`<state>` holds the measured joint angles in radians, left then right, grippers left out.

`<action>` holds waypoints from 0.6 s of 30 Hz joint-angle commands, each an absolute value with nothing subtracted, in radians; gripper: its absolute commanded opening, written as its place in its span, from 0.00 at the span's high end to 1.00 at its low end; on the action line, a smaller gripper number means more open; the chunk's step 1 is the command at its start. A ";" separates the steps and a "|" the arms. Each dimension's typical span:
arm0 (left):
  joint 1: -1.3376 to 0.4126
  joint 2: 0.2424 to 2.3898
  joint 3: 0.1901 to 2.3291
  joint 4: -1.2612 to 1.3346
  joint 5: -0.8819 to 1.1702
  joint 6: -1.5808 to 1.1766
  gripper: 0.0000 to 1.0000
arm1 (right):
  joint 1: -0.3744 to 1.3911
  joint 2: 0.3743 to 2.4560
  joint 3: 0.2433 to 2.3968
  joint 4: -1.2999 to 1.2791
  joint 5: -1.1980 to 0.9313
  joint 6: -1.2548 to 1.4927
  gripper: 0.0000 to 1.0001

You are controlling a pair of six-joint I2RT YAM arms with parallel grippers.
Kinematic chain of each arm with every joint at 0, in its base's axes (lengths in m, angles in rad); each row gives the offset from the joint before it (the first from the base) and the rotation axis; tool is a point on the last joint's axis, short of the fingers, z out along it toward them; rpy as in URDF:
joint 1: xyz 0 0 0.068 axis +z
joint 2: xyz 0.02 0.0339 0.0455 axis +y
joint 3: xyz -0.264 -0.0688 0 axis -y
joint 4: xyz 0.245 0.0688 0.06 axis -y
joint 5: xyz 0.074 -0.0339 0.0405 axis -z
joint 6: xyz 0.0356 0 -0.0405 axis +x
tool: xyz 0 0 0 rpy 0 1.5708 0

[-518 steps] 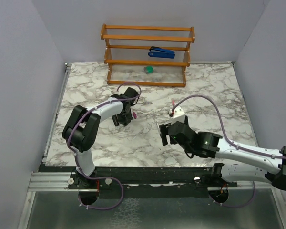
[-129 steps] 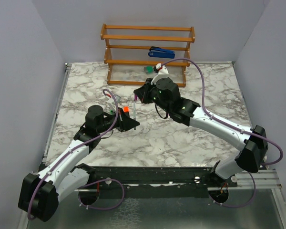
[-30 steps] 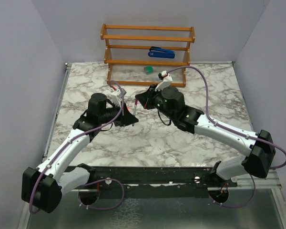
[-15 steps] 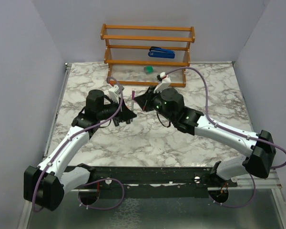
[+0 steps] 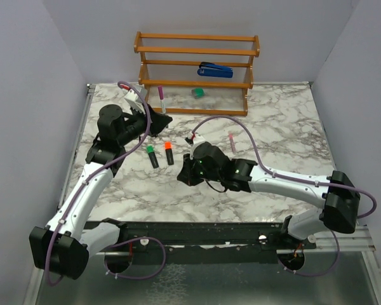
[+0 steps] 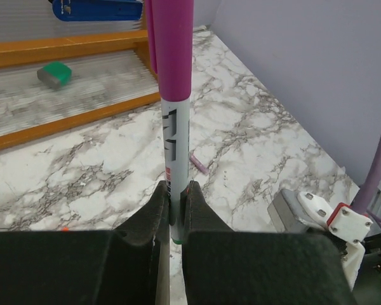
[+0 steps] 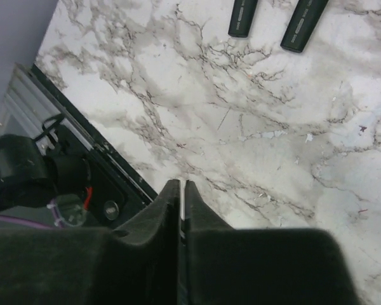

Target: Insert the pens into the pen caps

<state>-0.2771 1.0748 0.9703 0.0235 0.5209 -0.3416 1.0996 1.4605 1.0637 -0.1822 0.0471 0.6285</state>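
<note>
My left gripper is raised over the back left of the table, shut on a thin grey pen. The pen stands upright with a magenta cap on its top end. My right gripper hangs low near the table's middle front, shut with nothing between its fingers. Two stubby black markers lie side by side on the marble: one green-tipped, one orange-tipped. Their black barrels show at the top of the right wrist view. A thin pink pen lies further right.
A wooden rack stands at the back, holding a blue stapler and a green block. The table's near edge with its black rail lies just below my right gripper.
My left gripper has risen almost straight up with the pen, now capped in magenta. My right gripper has closed and pulled toward the near edge, uncovering the two markers.
</note>
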 commanded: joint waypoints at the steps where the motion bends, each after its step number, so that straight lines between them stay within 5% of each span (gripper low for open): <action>1: -0.279 1.067 0.938 0.007 0.543 -0.319 1.00 | 1.096 1.393 1.114 -0.232 0.144 0.588 0.82; 3: -0.279 1.052 0.897 0.009 0.597 -0.325 1.00 | 1.071 1.338 1.114 -0.203 0.172 0.550 0.56; 7: -0.280 1.027 0.795 0.063 0.808 -0.363 1.00 | 0.920 1.269 1.125 -0.124 0.084 0.499 0.39; 18: -0.325 0.943 0.676 0.125 0.980 -0.382 1.00 | 0.813 1.402 1.317 0.118 -0.166 0.419 0.39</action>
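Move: The white pen with the magenta cap stands upright in the left fingers, its cap some 9 cm straight above that hand. From the low, empty right hand the cap is about 15 cm ahead, 3 cm left and 23 cm up. On the table, roughly 15 cm below the right hand, lie the orange-capped marker, about 21 cm ahead and 5 cm left, and the green-capped marker, some 20 cm ahead and 12 cm left. The upright magenta-capped pen is carried back and down, about 9 cm and 8 cm, with a slight shift right, as the left hand keeps its grip, swings clockwise some 20 degrees and dips its fingers a little. Towards the cap the right hand climbs nearly 20 cm and reaches forward about 11, its shut fingers opening well apart and tilting up out of their downward slant; it stops short of the pen. ##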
